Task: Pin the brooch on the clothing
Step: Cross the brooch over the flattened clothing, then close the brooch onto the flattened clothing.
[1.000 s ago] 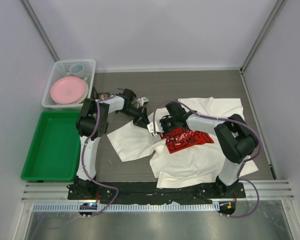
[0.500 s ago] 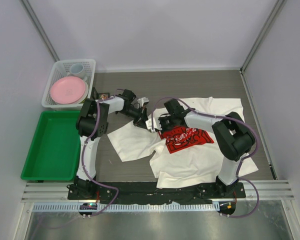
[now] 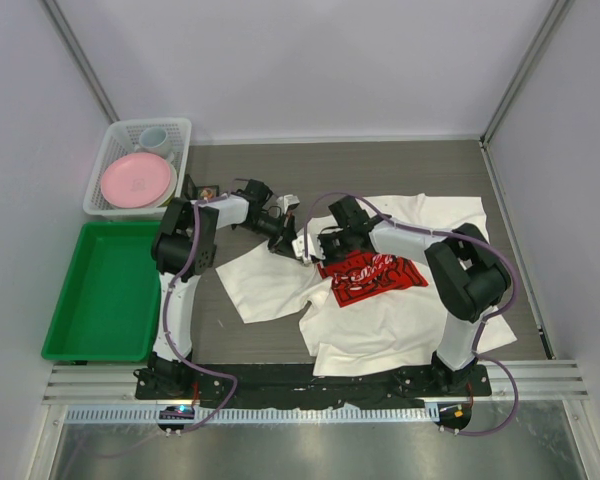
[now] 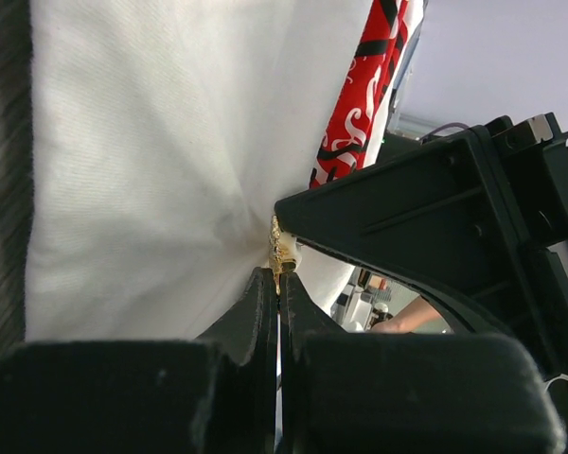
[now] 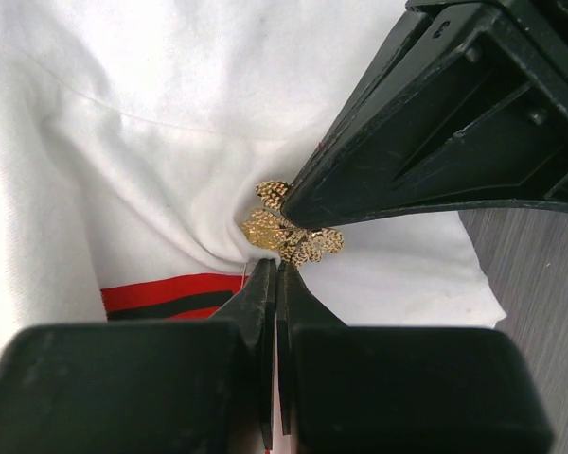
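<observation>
The clothing, a white T-shirt with a red print, lies crumpled on the table. The brooch, a gold leafy piece, sits on a pinched white fold near the print. Both grippers meet at it from opposite sides. My left gripper is shut, its tips nipping the edge of the brooch; it shows as the black finger in the right wrist view. My right gripper is shut on the fabric fold just under the brooch. In the top view the left gripper and right gripper nearly touch.
A green tray stands at the left edge. Behind it a white basket holds a pink plate and a cup. Metal frame posts rise at the back corners. Bare grey table lies behind the shirt.
My left gripper's jaws closed the last bit onto the brooch. The right arm shifted slightly left, its gripper staying in place on the fold.
</observation>
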Action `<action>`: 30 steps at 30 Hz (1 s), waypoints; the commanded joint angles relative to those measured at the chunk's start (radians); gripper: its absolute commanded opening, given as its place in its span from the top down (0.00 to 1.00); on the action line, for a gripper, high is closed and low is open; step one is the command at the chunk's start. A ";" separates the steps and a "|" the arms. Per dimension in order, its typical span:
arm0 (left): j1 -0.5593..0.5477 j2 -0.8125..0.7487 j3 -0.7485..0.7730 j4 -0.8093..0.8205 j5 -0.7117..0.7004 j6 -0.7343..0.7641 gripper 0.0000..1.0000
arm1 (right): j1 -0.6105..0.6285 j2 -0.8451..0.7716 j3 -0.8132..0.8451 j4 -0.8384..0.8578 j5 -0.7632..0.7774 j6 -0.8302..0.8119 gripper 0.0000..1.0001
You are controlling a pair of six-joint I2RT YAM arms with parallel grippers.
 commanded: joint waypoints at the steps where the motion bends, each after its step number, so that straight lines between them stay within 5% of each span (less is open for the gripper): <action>1: -0.003 -0.065 -0.006 0.036 0.087 -0.018 1.00 | -0.010 0.005 0.050 -0.003 -0.026 0.020 0.99; 3: -0.003 -0.065 -0.005 0.038 0.088 -0.016 1.00 | -0.023 0.007 0.062 -0.011 -0.030 0.033 0.98; 10: -0.003 -0.060 0.000 0.038 0.093 0.010 1.00 | -0.085 0.002 0.111 -0.060 -0.084 0.059 0.68; 19: -0.001 -0.033 0.089 -0.085 0.085 0.149 1.00 | -0.139 0.027 0.197 -0.311 -0.191 -0.049 0.41; 24: -0.003 -0.007 0.146 -0.157 0.085 0.243 1.00 | -0.143 0.056 0.240 -0.460 -0.248 -0.070 0.36; 30: -0.004 0.018 0.184 -0.240 0.082 0.309 1.00 | -0.149 0.085 0.226 -0.430 -0.282 -0.053 0.31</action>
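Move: The right hand's closed fingertips are at the cloth by the pin of the brooch; the brooch lies about 2 cm to their left, roughly level in height. The left fingers already hold the brooch, its middle some 1 cm to their right. The middle of the red print lies about 12 cm right and 3 cm back of the right hand, some 3 cm lower; the folded-out sleeve spreads around 9 cm left and 5 cm back of the left hand. The right hand lets go of the cloth beside the pin, opening to about two thirds while it draws away some 3 cm to the right, rising and swinging forward, then back past its starting line with a slight dip and a roll of some 15 degrees. The left hand keeps its pinch on the brooch and, mostly late on, lifts it about 3 cm and slightly forward. ##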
